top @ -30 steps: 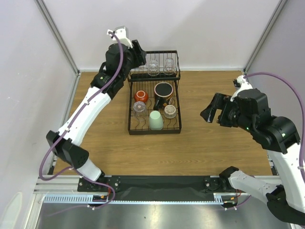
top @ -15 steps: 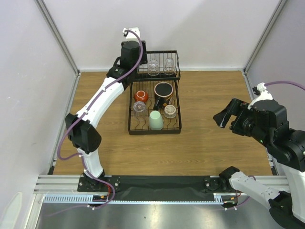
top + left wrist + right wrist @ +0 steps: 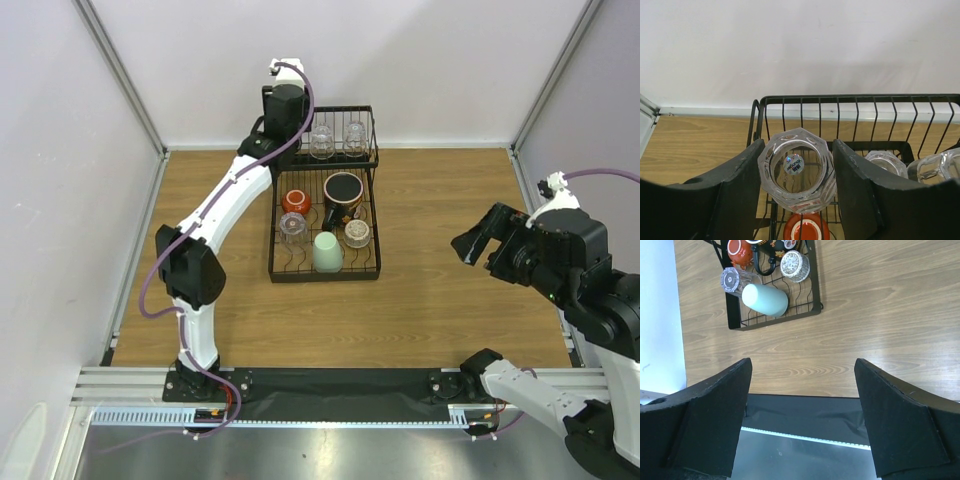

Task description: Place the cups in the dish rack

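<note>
My left gripper [image 3: 288,122] is shut on a clear glass tumbler [image 3: 797,170], holding it over the left end of the raised wire basket [image 3: 855,99] of the black dish rack [image 3: 372,215]. The wrist hides this tumbler in the top view. Two more tumblers [image 3: 321,143] [image 3: 355,136] stand in the basket. A red mug [image 3: 295,201], a black-rimmed mug [image 3: 343,189], a clear glass [image 3: 292,231], a mint-green cup [image 3: 327,252] and a whitish patterned cup [image 3: 357,234] sit in the tray. My right gripper [image 3: 474,244] is open and empty, high above the table's right side.
Aluminium frame posts and white walls close in the table on the left, back and right. A black mat [image 3: 330,388] and a metal rail run along the near edge between the arm bases. Bare wood [image 3: 440,190] lies right of the rack.
My left arm has swung right from beside the rack's back left corner to over the raised basket. My right arm has drawn back to the right.
</note>
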{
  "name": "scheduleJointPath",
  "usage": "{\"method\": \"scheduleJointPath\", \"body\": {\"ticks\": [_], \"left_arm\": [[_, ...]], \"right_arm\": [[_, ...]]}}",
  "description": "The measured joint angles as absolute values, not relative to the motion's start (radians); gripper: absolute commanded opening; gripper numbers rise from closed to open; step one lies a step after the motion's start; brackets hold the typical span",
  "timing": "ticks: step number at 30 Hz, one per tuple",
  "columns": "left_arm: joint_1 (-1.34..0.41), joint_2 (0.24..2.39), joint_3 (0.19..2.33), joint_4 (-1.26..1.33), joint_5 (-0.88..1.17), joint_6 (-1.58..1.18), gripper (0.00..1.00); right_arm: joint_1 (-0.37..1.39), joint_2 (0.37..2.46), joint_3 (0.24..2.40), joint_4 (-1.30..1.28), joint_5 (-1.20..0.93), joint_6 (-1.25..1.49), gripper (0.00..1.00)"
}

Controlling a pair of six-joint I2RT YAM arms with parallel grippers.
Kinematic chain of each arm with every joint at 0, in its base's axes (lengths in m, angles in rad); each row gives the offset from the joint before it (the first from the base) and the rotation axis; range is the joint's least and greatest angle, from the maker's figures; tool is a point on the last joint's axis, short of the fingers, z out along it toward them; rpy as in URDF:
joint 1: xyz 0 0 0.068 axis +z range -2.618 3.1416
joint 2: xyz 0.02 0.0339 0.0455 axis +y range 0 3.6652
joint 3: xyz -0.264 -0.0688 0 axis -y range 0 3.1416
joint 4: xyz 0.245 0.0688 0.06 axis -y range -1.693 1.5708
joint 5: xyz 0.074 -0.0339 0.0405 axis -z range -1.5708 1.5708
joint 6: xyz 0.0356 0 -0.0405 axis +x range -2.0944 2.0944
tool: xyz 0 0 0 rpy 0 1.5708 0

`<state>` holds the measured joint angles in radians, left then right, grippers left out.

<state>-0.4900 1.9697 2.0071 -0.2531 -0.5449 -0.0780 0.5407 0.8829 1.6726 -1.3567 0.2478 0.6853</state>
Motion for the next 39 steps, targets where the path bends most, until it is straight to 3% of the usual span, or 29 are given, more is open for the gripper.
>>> {"method": "scheduleJointPath", "body": {"ticks": [14,17,35,39], "left_arm": [[-0.490,2.030,2.020,-0.308,-0.548,-0.106,0.01],[-0.489,2.033,2.020,-0.316,-0.547,-0.111,0.04],[-0.480,2.058,2.020,-0.356,-0.542,-0.154,0.35],[-0.478,2.061,2.020,-0.358,-0.536,-0.158,0.52]], "right_arm": [[0.541,0.938,1.673,-1.357,0.247,0.675,0.89],[0.541,0.940,1.667,-1.358,0.247,0.669,0.89],[0.541,0.953,1.661,-1.358,0.247,0.632,0.90],[0.539,0.953,1.661,-1.358,0.248,0.631,0.90]]}}
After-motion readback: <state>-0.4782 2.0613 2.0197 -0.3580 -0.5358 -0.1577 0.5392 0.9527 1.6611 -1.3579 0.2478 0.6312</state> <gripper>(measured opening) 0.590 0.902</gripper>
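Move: The left hand already holds a glass cup upside down above the free left end of the rack's upper tier; that spot is about 1 cm ahead and 10 cm below. The nearest standing glass cup is roughly 8 cm right of the hand, 2 cm ahead and 9 cm below; the far glass cup is 15 cm right at like depth and height. The red cup lies 12 cm back, 1 cm right and 28 cm below. From the right hand, the free spot is about 38 cm ahead, 35 cm left and 13 cm below. Still pinching the glass cup between its pads, the left hand lowers it almost straight down by about 7 cm towards the free left end of the upper tier, easing off briefly midway, while the wrist tips the fingers down by some 10 degrees. The grip stays unchanged. The open right hand drifts about 2 cm forward and down, clear of everything. ##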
